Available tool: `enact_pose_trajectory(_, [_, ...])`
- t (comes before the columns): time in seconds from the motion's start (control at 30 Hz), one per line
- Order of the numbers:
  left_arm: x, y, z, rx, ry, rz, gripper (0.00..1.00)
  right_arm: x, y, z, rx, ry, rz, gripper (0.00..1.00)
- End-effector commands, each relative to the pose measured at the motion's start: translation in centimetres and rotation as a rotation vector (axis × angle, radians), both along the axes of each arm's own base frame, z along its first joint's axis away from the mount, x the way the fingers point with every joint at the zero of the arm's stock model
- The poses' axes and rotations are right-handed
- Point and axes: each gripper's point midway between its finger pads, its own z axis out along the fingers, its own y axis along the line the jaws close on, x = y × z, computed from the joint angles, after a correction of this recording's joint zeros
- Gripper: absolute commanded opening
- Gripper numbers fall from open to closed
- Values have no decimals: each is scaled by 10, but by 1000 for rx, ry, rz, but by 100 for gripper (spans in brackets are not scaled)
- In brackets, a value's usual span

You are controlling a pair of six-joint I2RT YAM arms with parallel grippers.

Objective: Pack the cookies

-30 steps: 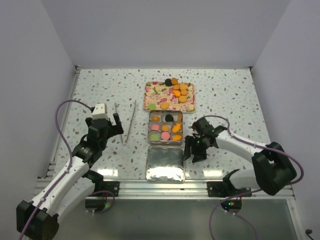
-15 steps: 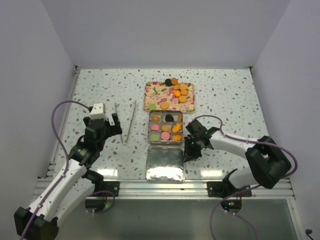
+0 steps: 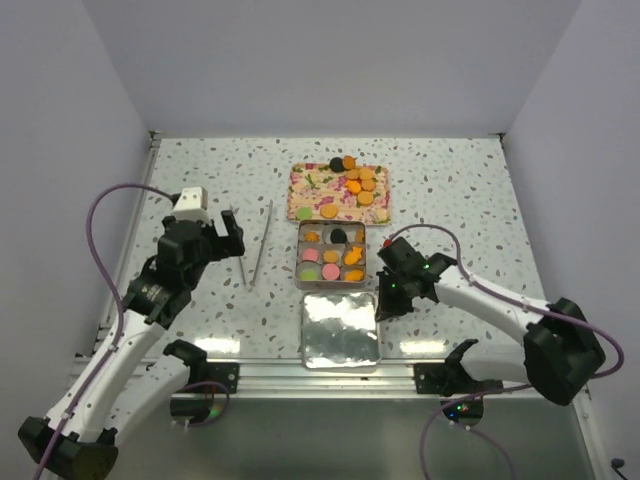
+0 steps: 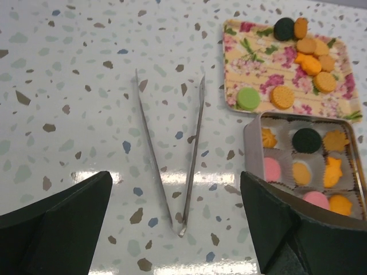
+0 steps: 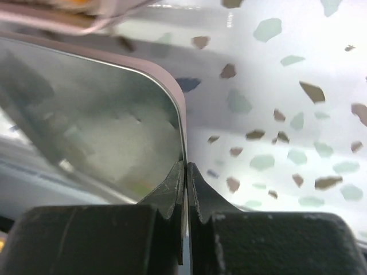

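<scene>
Several cookies (image 3: 358, 180), mostly orange with a black and a green one, lie on the floral tray (image 3: 310, 185). More cookies (image 3: 331, 256) fill the paper cups of the open square tin (image 3: 299, 256). The left wrist view shows the tray cookies (image 4: 312, 54) and the tin (image 4: 250, 137) too. The tin's lid (image 3: 340, 328) lies shiny side up in front of the tin. My right gripper (image 3: 384, 303) is shut on the lid's right rim (image 5: 182, 123), its fingertips (image 5: 172, 189) pinching the thin metal edge. My left gripper (image 3: 222, 238) hovers open over the table, left of the tin.
Metal tongs (image 3: 257, 245) lie on the speckled table between my left gripper and the tin, spread in a V with the joint toward me (image 4: 179, 226). The table's near metal rail (image 3: 300, 375) runs just in front of the lid.
My right gripper has closed on the lid's right edge, and the lid has shifted a little to the right. My left arm has risen and drawn slightly back and left.
</scene>
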Motion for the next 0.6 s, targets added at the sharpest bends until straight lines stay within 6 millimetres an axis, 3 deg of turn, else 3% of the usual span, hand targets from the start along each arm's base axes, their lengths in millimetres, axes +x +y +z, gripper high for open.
enact_pose_trajectory(0.0, [-3, -14, 50, -81, -46, -64, 100, 7, -6, 52, 13, -111, 13, 0])
enact_pose_trajectory(0.13, [-11, -32, 106, -160, -149, -173, 100, 13, -11, 104, 46, -217, 4, 0])
enact_pose_trajectory(0.2, [-17, -51, 122, -220, -154, -267, 100, 22, -12, 135, 44, -280, 2, 0])
enact_pose_trajectory(0.23, [-18, -62, 139, -251, -177, -323, 100, 35, -10, 163, 57, -357, 8, 0])
enact_pose_trajectory(0.3, [-34, -95, 156, -330, -181, -525, 100, 47, -10, 183, 32, -391, 10, 0])
enact_pose_trajectory(0.33, [-35, -108, 168, -357, -199, -599, 100, 62, -8, 215, 44, -475, 7, 0])
enact_pose_trajectory(0.4, [-53, -131, 180, -406, -189, -776, 100, 72, -11, 239, 33, -511, 2, 0])
enact_pose_trajectory(0.43, [-55, -135, 185, -410, -200, -807, 100, 83, -12, 247, 20, -524, 3, 0])
enact_pose_trajectory(0.47, [-57, -136, 187, -399, -208, -830, 100, 90, -11, 275, 57, -575, -3, 0])
enact_pose_trajectory(0.57, [-64, -141, 189, -383, -231, -899, 100, 105, -11, 307, 117, -611, -5, 0])
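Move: The right gripper holds the clear lid by its right edge, just off the table; the lid's middle is about 9 cm to that hand's left and 3 cm back. The cookie tray is some 15 cm ahead and 11 cm left of the hand. From the raised left gripper the lid lies about 26 cm right, 15 cm back and 19 cm down, the tray 24 cm right and 3 cm ahead, and the tongs 5 cm right and 5 cm ahead, both on the table. Keep the right fingers shut on the lid's edge and swing it up fast, nearly 30 cm, bearing forward about 10 cm towards the tray's side of the table while the wrist tips so the lid's far edge rises. Meanwhile raise the open left gripper some 16 cm, carry it right towards the lid's free edge and turn it clockwise. ##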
